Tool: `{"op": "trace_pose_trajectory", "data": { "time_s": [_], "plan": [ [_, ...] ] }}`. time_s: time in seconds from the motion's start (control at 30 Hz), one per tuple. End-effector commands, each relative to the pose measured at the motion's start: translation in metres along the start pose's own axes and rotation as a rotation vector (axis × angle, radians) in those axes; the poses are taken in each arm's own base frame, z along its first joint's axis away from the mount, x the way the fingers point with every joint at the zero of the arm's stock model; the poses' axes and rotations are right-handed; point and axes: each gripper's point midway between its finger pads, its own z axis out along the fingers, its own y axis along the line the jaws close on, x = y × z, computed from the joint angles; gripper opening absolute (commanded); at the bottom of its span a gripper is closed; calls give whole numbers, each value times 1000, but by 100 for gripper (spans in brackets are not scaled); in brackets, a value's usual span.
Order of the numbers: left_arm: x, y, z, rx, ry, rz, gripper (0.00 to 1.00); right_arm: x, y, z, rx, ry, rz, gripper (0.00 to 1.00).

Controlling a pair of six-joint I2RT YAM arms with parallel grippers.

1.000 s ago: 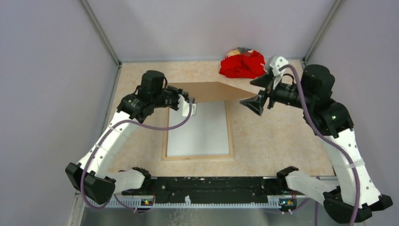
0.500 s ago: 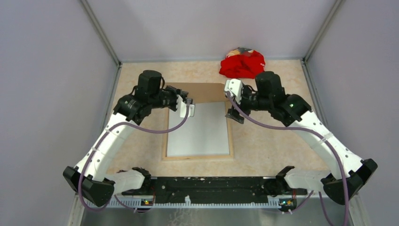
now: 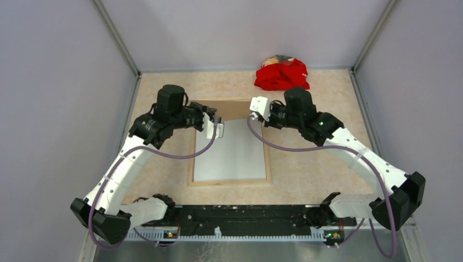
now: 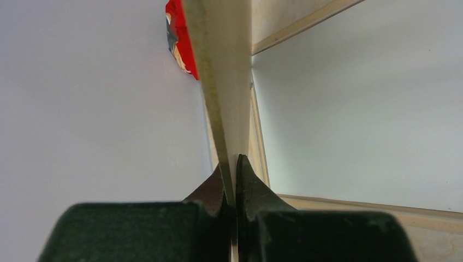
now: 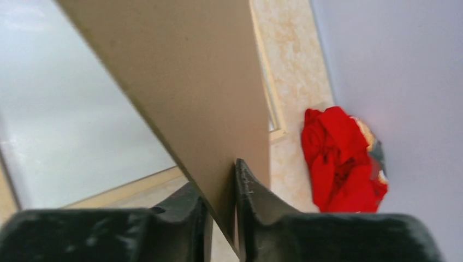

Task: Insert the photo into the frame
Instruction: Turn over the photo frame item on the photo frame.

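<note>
The frame (image 3: 229, 183) lies flat mid-table with its light wood back up. The photo (image 3: 232, 153) rests inside it, plain white back showing. A brown backing board (image 3: 235, 109) hangs tilted over the frame's far end. My left gripper (image 3: 218, 123) is shut on the board's left edge, and the left wrist view shows its jaws (image 4: 232, 164) pinching the thin board (image 4: 221, 82). My right gripper (image 3: 254, 112) is shut on the board's right corner. The right wrist view shows the board (image 5: 180, 71) between the jaws (image 5: 221, 180), with the photo (image 5: 65, 125) and the frame rail (image 5: 125, 188) below.
A crumpled red cloth (image 3: 282, 75) lies at the back of the table near the far wall, right of the board, and also shows in the right wrist view (image 5: 341, 161). Grey walls enclose the table on three sides.
My right arm swung in from the right to the board's right corner and its wide-open jaws closed on it. The board still hangs tilted. The left gripper kept its grip.
</note>
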Motion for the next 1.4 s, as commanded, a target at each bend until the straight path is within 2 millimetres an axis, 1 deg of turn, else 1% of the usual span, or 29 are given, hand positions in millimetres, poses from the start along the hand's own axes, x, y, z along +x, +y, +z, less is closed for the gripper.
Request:
{"op": "trace_pose_trajectory", "data": {
  "time_s": [0.0,0.03,0.13,0.23,0.27,0.3,0.33,0.37,0.4,0.43,0.47,0.57,0.63,0.7,0.77,0.8,0.83,0.9,1.0,1.07,1.1,1.17,1.23,1.37],
  "plan": [
    [-31,45,-18,-183,-96,152,0,-36,-30,-5,128,-108,-73,7],
    [-33,47,-18,-197,-105,159,0,-40,-33,-7,145,-115,-79,0],
    [-36,55,-20,-264,-122,159,0,-49,-53,-17,257,-140,-95,0],
    [-39,72,-26,-358,-131,159,0,-65,-79,-40,427,-214,-78,0],
    [-40,80,-30,-400,-133,147,10,-74,-87,-51,484,-253,-68,0],
    [-42,87,-34,-439,-136,133,35,-80,-97,-62,547,-277,-56,0],
    [-43,95,-38,-476,-140,121,52,-86,-105,-74,593,-302,-42,0],
    [-46,104,-43,-521,-147,114,67,-92,-111,-83,627,-319,-27,0],
    [-46,110,-47,-557,-151,92,85,-97,-117,-91,650,-329,-10,0],
    [-47,116,-51,-589,-155,69,94,-102,-122,-99,667,-338,10,0],
    [-48,123,-57,-628,-161,61,98,-106,-125,-105,677,-343,21,0],
    [-46,135,-66,-682,-168,-12,99,-116,-136,-126,729,-368,87,0],
    [-39,148,-76,-728,-171,-102,99,-112,-140,-131,746,-338,142,0],
    [-23,161,-85,-742,-169,-220,99,-109,-150,-141,798,-319,231,0],
    [5,170,-93,-735,-158,-373,99,-105,-160,-150,852,-293,374,0],
    [18,175,-98,-724,-147,-463,99,-109,-167,-159,863,-287,440,0],
    [43,173,-97,-691,-105,-546,99,-110,-168,-157,844,-271,491,0],
    [78,162,-87,-615,-46,-690,99,-113,-166,-149,791,-247,549,0],
    [123,133,-71,-542,36,-863,99,-125,-161,-144,724,-278,627,0],
    [153,112,-68,-532,103,-952,99,-130,-158,-141,673,-287,693,0],
    [166,100,-66,-521,132,-995,99,-133,-156,-138,637,-298,757,0],
    [187,78,-63,-503,170,-1078,99,-136,-150,-128,561,-292,841,0],
    [203,56,-61,-484,191,-1137,99,-136,-145,-118,488,-304,939,0],
    [225,23,-58,-460,241,-1195,99,-132,-138,-104,337,-432,1163,0]
  ]
}}
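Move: The backing board hangs between my two hands above the frame. My left hand still holds its left edge, with its middle about 12 cm to the right and 2 cm ahead; from my right hand, its middle is about 12 cm to the left and 2 cm ahead. The frame's middle lies roughly 15 cm left of my right hand, 4 cm ahead and 25 cm below; the red cloth is about 40 cm ahead and 11 cm to the right. I finish shutting my right fingers on the backing board's right edge, then open my left fingers wide to let go of the other edge. My right hand carries the board up about 20 cm, turning clockwise and rolling its left side up, sinking slightly at the end. My left hand rises clear, swings left and forward some 20 cm, then drops to over the table outside the frame's far left corner. ##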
